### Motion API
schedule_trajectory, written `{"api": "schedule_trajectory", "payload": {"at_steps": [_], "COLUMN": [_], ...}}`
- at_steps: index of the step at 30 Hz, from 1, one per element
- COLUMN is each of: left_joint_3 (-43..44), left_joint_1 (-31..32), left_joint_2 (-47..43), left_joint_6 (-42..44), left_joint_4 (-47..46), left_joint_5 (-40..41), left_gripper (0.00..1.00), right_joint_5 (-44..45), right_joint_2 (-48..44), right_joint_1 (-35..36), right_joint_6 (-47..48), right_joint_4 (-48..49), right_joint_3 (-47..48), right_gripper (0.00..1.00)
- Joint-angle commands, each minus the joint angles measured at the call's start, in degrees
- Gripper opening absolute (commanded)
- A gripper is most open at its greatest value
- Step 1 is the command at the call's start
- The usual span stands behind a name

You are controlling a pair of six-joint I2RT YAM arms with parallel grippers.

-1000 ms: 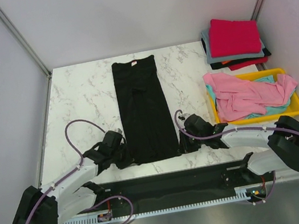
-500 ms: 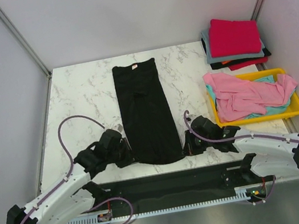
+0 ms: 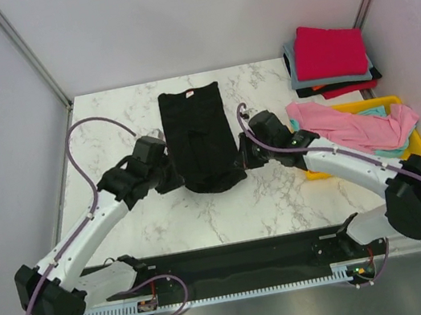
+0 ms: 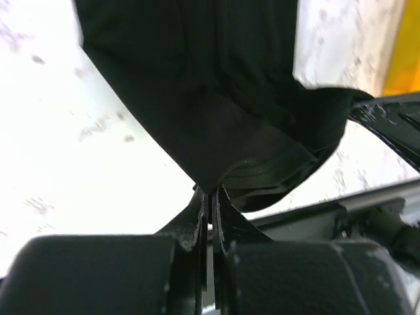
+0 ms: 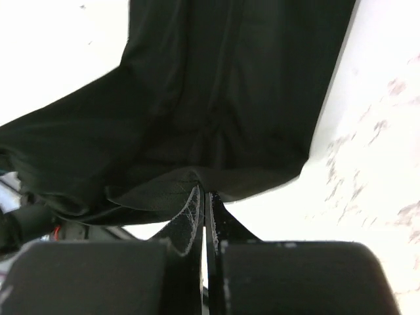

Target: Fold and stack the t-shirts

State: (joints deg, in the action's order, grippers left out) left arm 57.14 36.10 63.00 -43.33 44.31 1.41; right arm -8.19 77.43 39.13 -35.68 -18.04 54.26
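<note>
A black t-shirt lies lengthwise on the marble table, folded narrow, its collar with a small label at the far end. Its near hem is lifted and held up in the air. My left gripper is shut on the hem's left corner; my right gripper is shut on the right corner. In the left wrist view the black t-shirt hangs from the left gripper. In the right wrist view the black t-shirt hangs from the right gripper. Folded tees, red on top, are stacked at the far right.
A yellow plastic tray at the right edge holds loose pink and teal tees. Grey walls close in the table at the left, back and right. The black arm rail runs along the near edge.
Both arms have lifted the shirt's near hem and carried it away from the near edge towards the collar. The right gripper closed on the hem about a second ago.
</note>
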Motion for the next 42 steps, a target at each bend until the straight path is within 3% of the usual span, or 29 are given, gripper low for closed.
{"api": "schedule_trajectory", "payload": {"at_steps": [1, 9, 18, 31, 32, 33, 36, 39, 42], "left_joint_3": [4.6, 11.8, 22.0, 33.6, 34.2, 35.4, 41.4, 56.2, 77.5], "left_joint_1": [-5.2, -14.8, -17.3, -20.3, -20.5, -21.1, -23.2, -25.5, -26.4], "left_joint_2": [3.3, 16.1, 27.7, 43.9, 45.2, 47.5, 52.2, 60.9, 70.0], "left_joint_6": [7.6, 14.0, 16.9, 19.9, 20.0, 20.1, 20.6, 21.9, 23.7], "left_joint_4": [-0.5, -4.1, -4.5, -3.6, -3.6, -3.6, -0.7, 6.4, 19.9], "left_joint_5": [-0.7, -6.7, -8.4, -11.9, -11.9, -12.0, -11.0, -11.4, -10.5], "left_gripper": [0.02, 0.02, 0.02, 0.04, 0.05, 0.14, 0.42, 0.57, 0.58], "right_joint_5": [-1.0, -2.5, -6.1, -8.5, -8.9, -9.2, -10.7, -12.6, -14.3], "right_joint_2": [6.6, 17.0, 27.4, 39.2, 40.3, 41.7, 47.5, 54.0, 55.2], "right_joint_1": [-2.7, -7.7, -11.0, -14.3, -14.5, -15.1, -17.3, -20.7, -22.2], "right_joint_6": [6.2, 10.4, 13.0, 13.6, 13.5, 13.3, 12.1, 9.8, 9.3], "right_joint_4": [-2.4, -3.0, -3.7, -4.3, -4.4, -4.6, -5.9, -9.9, -13.2], "right_joint_3": [7.0, 17.7, 28.8, 37.5, 38.4, 40.6, 47.7, 59.3, 65.6], "right_gripper": [0.0, 0.0, 0.0, 0.01, 0.06, 0.35, 0.72, 0.75, 0.75]}}
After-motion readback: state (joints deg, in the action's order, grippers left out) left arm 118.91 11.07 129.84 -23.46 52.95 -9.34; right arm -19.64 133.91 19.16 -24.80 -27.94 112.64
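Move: Both hands already hold the raised hem corners of the black t-shirt, about 18 cm apart. The left corner's landing spot on the flat shirt is some 21 cm ahead of the left hand, 3 cm left, 16 cm below; the right corner's is about 19 cm ahead of the right hand, 1 cm right, 13 cm down. The collar lies 38 cm ahead and 6 cm right of the left hand; the yellow box's middle is 9 cm ahead and 41 cm right of the right hand. Forward together, almost level at first, both arms sweep the pinched hem over the flat shirt towards the collar, about 27 cm in all. They sink some 8 cm, mostly in the later part, and the fingers open wide there to let go of the corners, while both hands run on forward past the laid hem. ##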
